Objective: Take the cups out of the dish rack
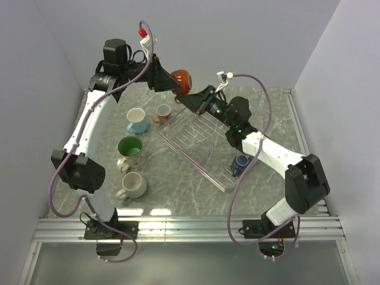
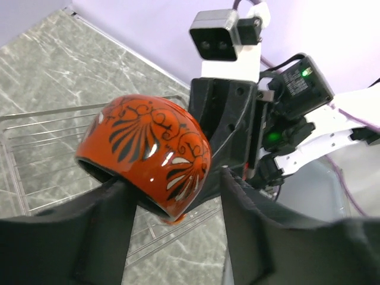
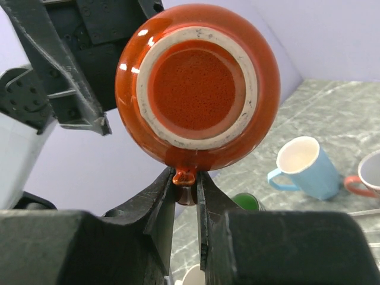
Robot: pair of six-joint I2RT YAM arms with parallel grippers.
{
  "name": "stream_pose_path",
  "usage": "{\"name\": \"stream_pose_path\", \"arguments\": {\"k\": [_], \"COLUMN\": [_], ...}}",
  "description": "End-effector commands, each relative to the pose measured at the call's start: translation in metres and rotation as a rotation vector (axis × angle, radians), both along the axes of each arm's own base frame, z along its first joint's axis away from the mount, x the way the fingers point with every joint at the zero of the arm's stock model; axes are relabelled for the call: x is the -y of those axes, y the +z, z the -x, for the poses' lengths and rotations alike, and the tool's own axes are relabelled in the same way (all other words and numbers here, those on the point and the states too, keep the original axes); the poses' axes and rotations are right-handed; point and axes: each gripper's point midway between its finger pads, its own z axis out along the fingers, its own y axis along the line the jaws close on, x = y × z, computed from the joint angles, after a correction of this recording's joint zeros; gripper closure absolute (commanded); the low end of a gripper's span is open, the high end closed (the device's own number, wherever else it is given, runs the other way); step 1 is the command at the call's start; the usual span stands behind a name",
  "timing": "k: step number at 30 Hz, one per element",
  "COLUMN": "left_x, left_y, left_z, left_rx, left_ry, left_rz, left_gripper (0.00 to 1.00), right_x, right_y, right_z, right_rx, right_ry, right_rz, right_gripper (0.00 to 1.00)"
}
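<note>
The orange-red mug (image 1: 182,80) hangs in the air above the far end of the wire dish rack (image 1: 196,139). My right gripper (image 1: 189,98) is shut on its handle (image 3: 185,177), and the mug's base (image 3: 199,83) faces the right wrist camera. My left gripper (image 1: 169,83) is open with its jaws either side of the mug (image 2: 145,151), whose rim lies against the left finger (image 2: 89,237). A dark blue mug (image 1: 240,163) sits at the rack's right end. The olive-grey mug is out of view.
Left of the rack on the table stand a light blue mug (image 1: 138,120), a small pinkish-orange mug (image 1: 163,113), a cream floral mug with green inside (image 1: 129,148) and a white mug (image 1: 133,185). Walls close in the table at the back and sides.
</note>
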Motion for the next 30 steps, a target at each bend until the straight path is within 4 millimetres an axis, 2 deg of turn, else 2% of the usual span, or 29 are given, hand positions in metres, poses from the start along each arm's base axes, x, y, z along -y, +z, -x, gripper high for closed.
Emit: {"name": "stream_pose_path", "arguments": {"k": [1,3,4,6,8,9,10,11,12,13,14,15,16,18,21,24,27,30], "left_x": [0.006,0.007,0.008,0.007,0.005,0.004,0.003,0.000,-0.008,-0.013,-0.023,-0.035,-0.042,-0.056,-0.070,-0.088,-0.115,-0.150], "left_y": [0.020,0.024,0.027,0.027,0.022,0.021,0.020,0.011,0.009,0.005,-0.008,-0.011,-0.015,-0.029,-0.043,-0.054,-0.065,-0.081], "left_z": [0.009,0.011,0.011,0.007,-0.001,-0.007,-0.012,-0.020,-0.040,-0.051,-0.064,-0.081,-0.090,-0.103,-0.112,-0.116,-0.119,-0.113], "left_rx": [0.040,0.033,0.039,0.038,0.044,0.052,0.053,0.054,0.072,0.087,0.095,0.117,0.130,0.159,0.178,0.215,0.236,0.223], "left_ry": [-0.054,-0.068,-0.069,-0.048,0.003,0.037,0.072,0.112,0.230,0.287,0.358,0.465,0.513,0.587,0.647,0.678,0.734,0.770], "left_rz": [0.051,0.063,0.068,0.065,0.044,0.035,0.024,-0.006,-0.043,-0.074,-0.135,-0.182,-0.216,-0.294,-0.378,-0.488,-0.606,-0.741], "left_gripper": [0.44,0.63,0.80,1.00,1.00,1.00,1.00,1.00,1.00,1.00,1.00,1.00,1.00,1.00,1.00,1.00,1.00,1.00], "right_x": [-0.007,-0.010,-0.012,-0.016,-0.020,-0.023,-0.025,-0.025,-0.025,-0.025,-0.021,-0.020,-0.017,-0.013,-0.009,-0.007,-0.004,0.001], "right_y": [0.056,0.050,0.047,0.038,0.034,0.019,0.012,0.004,-0.003,-0.019,-0.026,-0.035,-0.049,-0.066,-0.082,-0.087,-0.088,-0.088], "right_z": [0.014,0.010,0.008,0.003,0.000,-0.006,-0.010,-0.016,-0.022,-0.026,-0.035,-0.039,-0.042,-0.048,-0.051,-0.049,-0.045,-0.042], "right_rx": [0.152,0.133,0.124,0.103,0.095,0.051,0.033,0.027,0.007,-0.042,-0.049,-0.066,-0.105,-0.137,-0.164,-0.167,-0.153,-0.138], "right_ry": [0.067,0.075,0.079,0.085,0.093,0.090,0.083,0.060,0.040,0.023,-0.026,-0.047,-0.063,-0.100,-0.124,-0.122,-0.124,-0.136], "right_rz": [-0.106,-0.100,-0.097,-0.087,-0.067,-0.033,-0.011,0.016,0.037,0.080,0.109,0.136,0.173,0.225,0.274,0.303,0.335,0.367], "right_gripper": [1.00,1.00,1.00,1.00,0.99,0.94,0.86,0.64,0.56,0.43,0.39,0.35,0.31,0.28,0.27,0.27,0.27,0.27]}}
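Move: The orange cup, held by its handle in the right fingers, has its middle about 4 cm right, 2 cm ahead and 1 cm above the open left hand; the pink mug stands some 18 cm ahead, 7 cm left, 37 cm below that hand, the light blue cup 13 ahead, 19 left, 36 below. From the right hand the orange cup's middle is about 5 cm ahead, 1 left, 4 up; the rack's middle lies 2 ahead, 13 right, 35 below. Left pinches the orange cup's rim, carries it forward-left-down some 18 cm; right releases the handle and sinks. ##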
